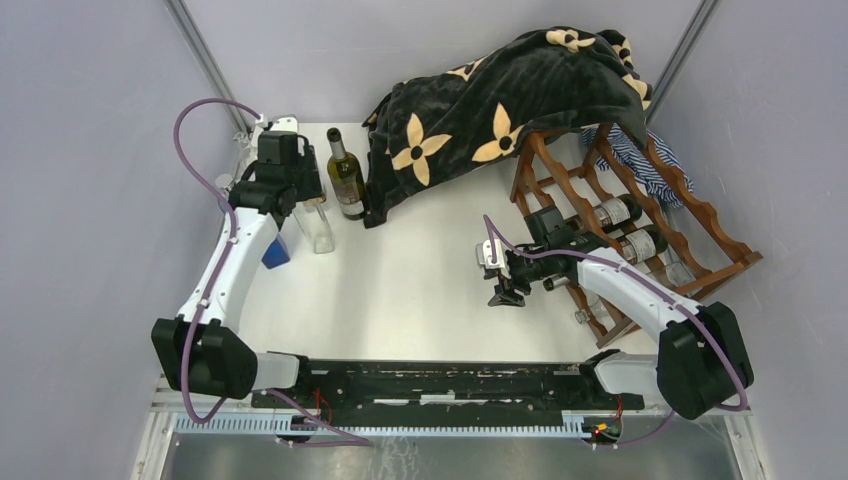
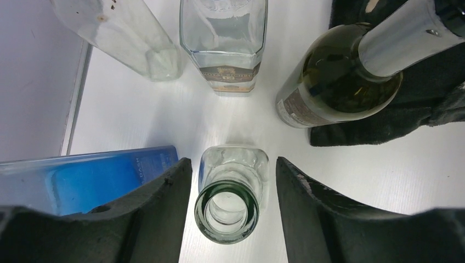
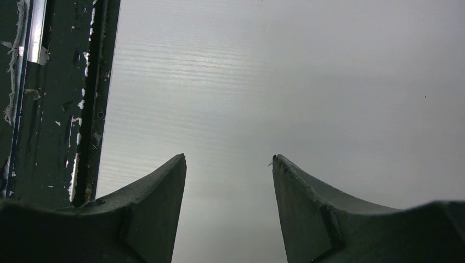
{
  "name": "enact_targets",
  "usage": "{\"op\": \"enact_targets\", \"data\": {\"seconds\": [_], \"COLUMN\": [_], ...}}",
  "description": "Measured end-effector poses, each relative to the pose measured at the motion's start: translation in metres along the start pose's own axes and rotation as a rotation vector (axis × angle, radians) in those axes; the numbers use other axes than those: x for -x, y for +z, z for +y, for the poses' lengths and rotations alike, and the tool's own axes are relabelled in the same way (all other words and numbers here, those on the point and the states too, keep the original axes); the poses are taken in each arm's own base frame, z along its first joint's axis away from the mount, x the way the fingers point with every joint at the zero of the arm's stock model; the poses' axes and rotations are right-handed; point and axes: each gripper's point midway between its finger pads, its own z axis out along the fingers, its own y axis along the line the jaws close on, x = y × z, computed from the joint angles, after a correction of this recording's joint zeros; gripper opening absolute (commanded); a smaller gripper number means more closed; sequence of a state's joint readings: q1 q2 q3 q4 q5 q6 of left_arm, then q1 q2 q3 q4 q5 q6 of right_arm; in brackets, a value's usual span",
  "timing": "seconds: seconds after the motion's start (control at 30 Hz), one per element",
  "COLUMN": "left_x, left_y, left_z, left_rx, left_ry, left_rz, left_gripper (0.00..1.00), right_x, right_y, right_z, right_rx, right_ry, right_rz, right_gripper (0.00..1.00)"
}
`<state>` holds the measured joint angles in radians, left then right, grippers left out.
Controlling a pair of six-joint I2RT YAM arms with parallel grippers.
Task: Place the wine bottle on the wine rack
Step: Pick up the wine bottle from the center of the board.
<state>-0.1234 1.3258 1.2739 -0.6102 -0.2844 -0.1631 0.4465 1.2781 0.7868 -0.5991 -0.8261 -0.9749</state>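
Observation:
A clear glass wine bottle (image 1: 319,228) stands upright at the back left of the table. My left gripper (image 1: 306,196) hangs over its neck. In the left wrist view the bottle's greenish mouth (image 2: 226,211) sits between the two dark fingers (image 2: 164,208), with a small gap on each side, so the left gripper (image 2: 231,161) is open. The dark reddish-brown wine rack (image 1: 700,215) stands at the right, with bottles (image 1: 620,212) lying in it. My right gripper (image 1: 506,296) hovers open over bare table (image 3: 274,82), left of the rack, with nothing between its fingers (image 3: 159,203).
A dark green labelled wine bottle (image 1: 346,175) (image 2: 340,82) stands right of the clear one. A blue bottle (image 1: 276,250) (image 2: 82,178) is to its left, and two more clear bottles (image 2: 225,44) stand behind. A black flowered blanket (image 1: 500,100) drapes over the rack's top. A black rail (image 3: 60,98) runs along the near edge.

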Motion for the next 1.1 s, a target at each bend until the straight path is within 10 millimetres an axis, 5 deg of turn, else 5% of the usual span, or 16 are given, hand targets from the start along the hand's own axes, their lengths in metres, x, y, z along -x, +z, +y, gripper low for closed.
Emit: {"op": "enact_targets", "data": {"seconds": [0.4,0.57,0.87,1.1], "left_x": [0.000,0.001,-0.004,-0.011], "left_y": [0.002,0.002,-0.009,-0.070], "left_z": [-0.001,-0.001,-0.021,-0.072], "left_rx": [0.000,-0.005,-0.145,-0.520], "left_ry": [0.001,0.003,0.007,-0.075], "left_rz": [0.000,-0.003,0.022,-0.013], "left_gripper": [0.45,0.03,0.02,0.02], "right_x": [0.000,-0.001,-0.001,0.001], "right_y": [0.000,0.000,0.001,0.002], "right_z": [0.000,-0.001,0.000,0.004], "right_rx": [-0.002,-0.002,0.003,0.027], "right_ry": [0.000,-0.002,-0.005,-0.012], "right_rz": [0.001,0.001,0.000,-0.018], "right_gripper": [0.65,0.65,0.65,0.66]}}
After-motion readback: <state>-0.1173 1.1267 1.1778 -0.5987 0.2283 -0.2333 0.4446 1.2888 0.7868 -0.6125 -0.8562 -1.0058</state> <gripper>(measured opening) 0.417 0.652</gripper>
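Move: The clear wine bottle stands upright directly below the left hand, its neck already between the open fingers and its middle some 8 cm lower. From that hand, the gold-label bottle is about 10 cm ahead and 1 cm left, the green bottle 8 cm ahead and 9 cm right, and the blue bottle 2 cm back and 11 cm left. From the right hand, the clear bottle lies about 45 cm left, 12 cm ahead and slightly higher. Pinching the clear bottle's neck from both sides, the left fingers close and grip it while the hand stays put. The hand then swings right about 8 cm and back some 5 cm, speeding up and rising about 3 cm, away from the blue bottle and towards the rack side. As it goes, the wrist turns clockwise and rolls its left side down, about 20 degrees each. ##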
